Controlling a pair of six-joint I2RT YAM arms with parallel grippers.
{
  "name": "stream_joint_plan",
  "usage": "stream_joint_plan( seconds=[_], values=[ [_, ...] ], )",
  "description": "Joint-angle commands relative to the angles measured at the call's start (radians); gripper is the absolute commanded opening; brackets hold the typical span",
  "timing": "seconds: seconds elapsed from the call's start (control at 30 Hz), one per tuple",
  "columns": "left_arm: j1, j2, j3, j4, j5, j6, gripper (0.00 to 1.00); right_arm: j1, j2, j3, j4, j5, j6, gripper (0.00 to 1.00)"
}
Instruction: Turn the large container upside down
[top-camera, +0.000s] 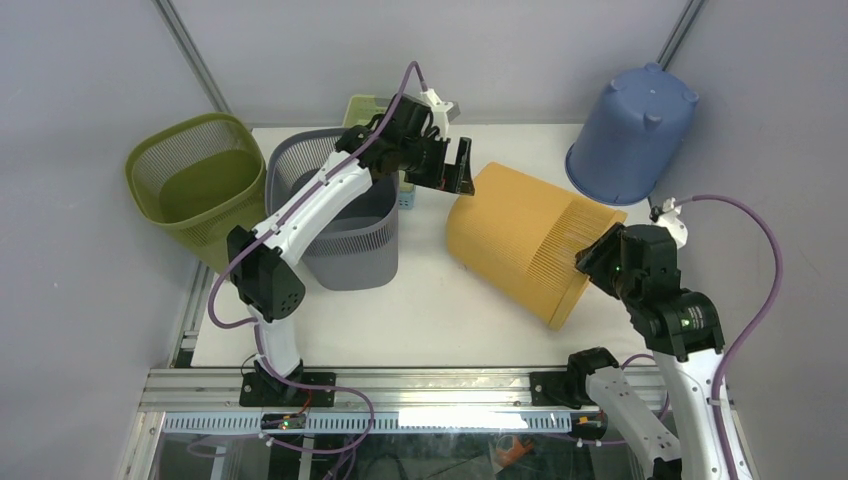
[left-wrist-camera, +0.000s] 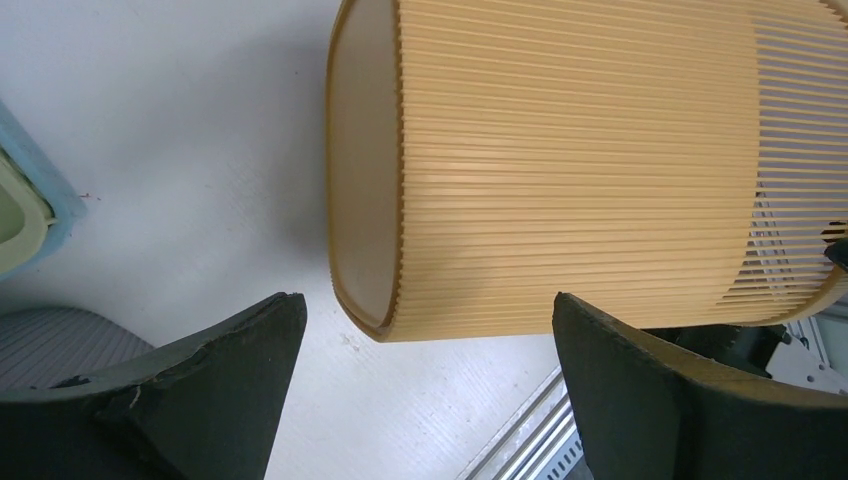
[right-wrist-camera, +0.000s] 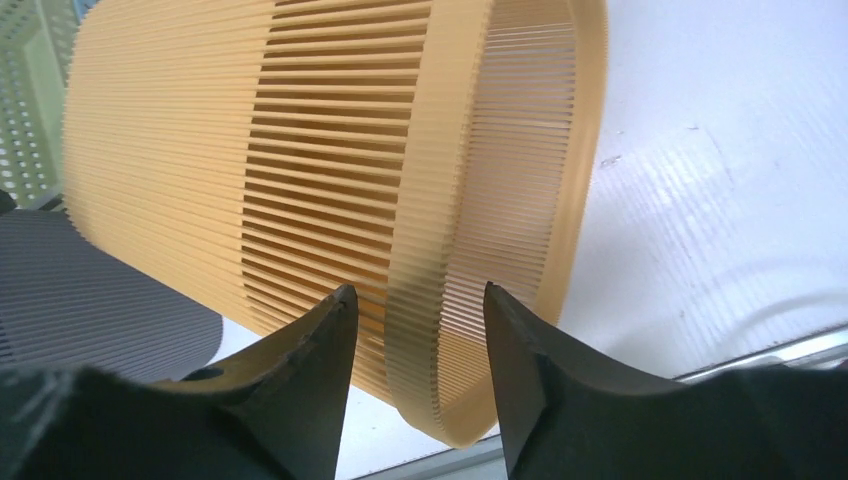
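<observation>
The large container (top-camera: 525, 240) is an orange ribbed bin lying on its side on the white table, its closed base toward the back left and its open rim toward the front right. My left gripper (top-camera: 462, 165) hovers open beside the base; in the left wrist view the base (left-wrist-camera: 365, 170) shows beyond the wide-apart jaws of this gripper (left-wrist-camera: 425, 300). My right gripper (top-camera: 595, 258) is at the rim. In the right wrist view the slatted rim wall (right-wrist-camera: 440, 250) passes between the jaws of this gripper (right-wrist-camera: 418, 290), with a gap on each side, so it is open.
A grey basket (top-camera: 345, 215) stands upright just left of the orange bin, under the left arm. An olive mesh basket (top-camera: 195, 180) leans at the far left. A blue bucket (top-camera: 632, 135) rests bottom-up against the back right wall. A metal rail (top-camera: 400, 385) runs along the table's front.
</observation>
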Motion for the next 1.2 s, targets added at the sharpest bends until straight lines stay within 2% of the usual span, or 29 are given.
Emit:
stream_joint_plan(
  seconds=[0.0, 0.47, 0.6, 0.73, 1.0, 1.17],
  values=[
    [-0.007, 0.008, 0.004, 0.04, 0.031, -0.007, 0.99, -0.004, 0.013, 0.054, -0.04, 0.097, -0.04, 0.52],
    [-0.029, 0.121, 0.051, 0.081, 0.166, -0.039, 0.99, -0.003, 0.01, 0.072, -0.064, 0.121, -0.029, 0.38],
    [-0.042, 0.134, 0.069, 0.09, 0.218, -0.055, 0.99, -0.004, -0.006, 0.037, -0.033, 0.067, 0.0, 0.34],
    [-0.042, 0.127, 0.093, 0.102, 0.252, -0.075, 0.99, -0.004, -0.046, -0.036, 0.075, -0.07, 0.078, 0.31],
    [-0.036, 0.117, 0.16, 0.101, 0.273, -0.1, 0.99, -0.004, -0.228, -0.297, 0.422, -0.286, 0.351, 0.0],
    [-0.015, 0.12, 0.239, 0.085, 0.28, -0.113, 0.99, -0.003, -0.248, -0.43, 0.625, -0.386, 0.445, 0.0]
  ],
)
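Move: The large yellow container lies on its side, its open rim between the right hand's half-open fingers; its middle is about 11 cm to that hand's left, 5 cm ahead and 12 cm below. The upside-down blue container stands about 25 cm ahead and 9 cm right. From the left hand, the yellow container's middle is some 15 cm right, 9 cm back and 12 cm below, and the grey container's is 24 cm left, 5 cm back. The right hand eases about 1.5 cm right, then swings some 6.5 cm left and a little forward, closing to pinch the yellow rim while its left side rises and its fingertips tip up, about 30 degrees in all. The left hand, still wide open, sinks and swings about 5 cm right and slightly back over the container's closed end, then turns forward and somewhat left, one finger seeming to bear against that end's edge. ##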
